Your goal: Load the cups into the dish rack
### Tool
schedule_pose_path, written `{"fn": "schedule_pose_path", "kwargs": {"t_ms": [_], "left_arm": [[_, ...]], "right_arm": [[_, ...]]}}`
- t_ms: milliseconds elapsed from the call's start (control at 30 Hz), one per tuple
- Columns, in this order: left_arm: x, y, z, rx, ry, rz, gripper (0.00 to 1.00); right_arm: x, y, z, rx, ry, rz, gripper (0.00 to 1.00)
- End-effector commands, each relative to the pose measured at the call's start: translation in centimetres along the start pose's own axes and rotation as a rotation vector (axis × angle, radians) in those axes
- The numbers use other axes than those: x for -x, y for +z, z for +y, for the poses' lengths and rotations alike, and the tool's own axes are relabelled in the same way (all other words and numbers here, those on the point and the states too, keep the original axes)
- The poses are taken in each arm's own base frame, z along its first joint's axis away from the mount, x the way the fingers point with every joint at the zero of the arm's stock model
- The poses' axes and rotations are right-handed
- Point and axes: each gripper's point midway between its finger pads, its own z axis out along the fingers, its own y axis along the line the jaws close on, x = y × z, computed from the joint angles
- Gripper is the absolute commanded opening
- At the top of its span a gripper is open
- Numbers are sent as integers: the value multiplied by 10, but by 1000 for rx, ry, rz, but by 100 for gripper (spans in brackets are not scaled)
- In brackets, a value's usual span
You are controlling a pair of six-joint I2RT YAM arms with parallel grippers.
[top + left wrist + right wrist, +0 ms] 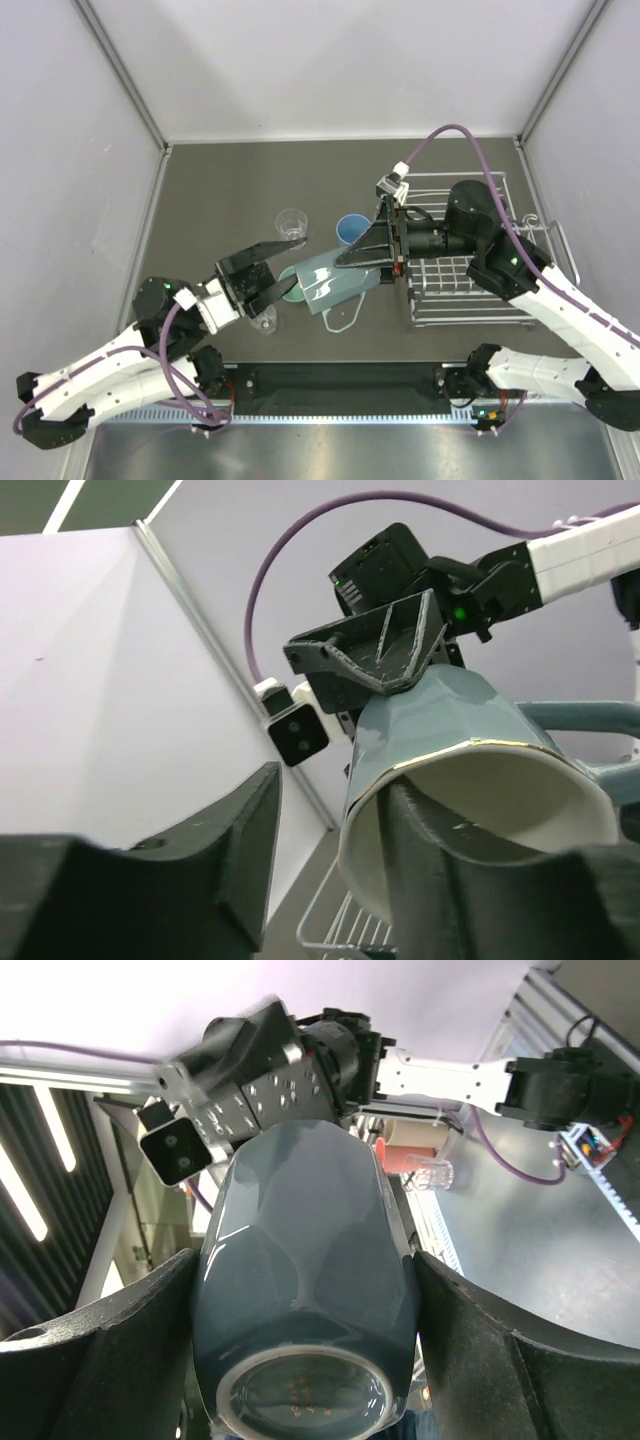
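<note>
The teal-green mug [325, 285] hangs on its side above the table, between both arms and left of the dish rack [470, 180]. My right gripper [360, 268] is shut on the mug's base end, with a finger pressed against each side of the mug [300, 1250]. My left gripper [290, 275] is open at the mug's mouth. One finger [440, 880] reaches inside the rim and the other [235, 830] stands clear of the outer wall. On the table are a blue tumbler [350, 230], a clear tumbler [291, 225] and a smaller clear one [265, 320].
The silver wire rack's corner [340, 920] shows below the mug in the left wrist view. A purple cable [450, 135] arcs over the rack's far side. Grey walls close in the table on the left, right and back.
</note>
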Motion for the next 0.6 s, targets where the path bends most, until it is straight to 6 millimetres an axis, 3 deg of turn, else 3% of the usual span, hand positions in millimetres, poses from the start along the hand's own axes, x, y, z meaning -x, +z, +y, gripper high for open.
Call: {"fn": "schedule_pose_path", "kwargs": {"t_ms": [0, 67, 100, 200, 300, 433, 467, 500, 567], "left_arm": [[33, -15, 25, 127, 11, -87, 58], [24, -22, 24, 144, -9, -58, 67], [28, -29, 28, 172, -10, -62, 98], [23, -43, 31, 211, -22, -29, 99], [18, -59, 45, 319, -66, 6, 99], [-4, -83, 72, 546, -182, 108, 99], [-9, -84, 73, 568, -213, 132, 99], [-22, -86, 70, 582, -269, 184, 99], [-30, -88, 72, 622, -319, 232, 99]], "right_arm": [[5, -15, 15, 38, -93, -56, 0], [14, -21, 11, 19, -102, -89, 0], [20, -24, 6, -1, -107, -111, 0], [28, -31, -7, -68, -124, -134, 0], [52, -45, -16, -178, -166, -215, 0], [85, -59, -26, -274, -198, -300, 0], [92, -62, -29, -298, -218, -312, 0], [111, -68, -30, -338, -228, -362, 0], [124, -77, -45, -431, -239, -381, 0]]}}
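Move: The grey-blue mug is already held at its base end by the right hand, its middle some 7 cm to that hand's left. From the right hand the dish rack's middle lies about 23 cm ahead, 30 cm right and 37 cm below, and the blue cup 26 cm ahead, 1 cm left, equally low. From the left hand the mug's middle is roughly 8 cm right, level fore-and-aft and 4 cm lower; the green cup is 13 cm ahead, 4 cm left, 42 cm below. The left hand, already partly open at the mug's rim, spreads its fingers fully and backs off about 9 cm to its left, then swings some 4 cm forward as its wrist turns counter-clockwise. The right hand keeps its grip on the mug's base end and, gathering speed, carries it about 11 cm forward and 6 cm right towards the rack, sinking around 3 cm while the wrist turns some 20 degrees clockwise and its left side, where the mug's mouth is, dips. ##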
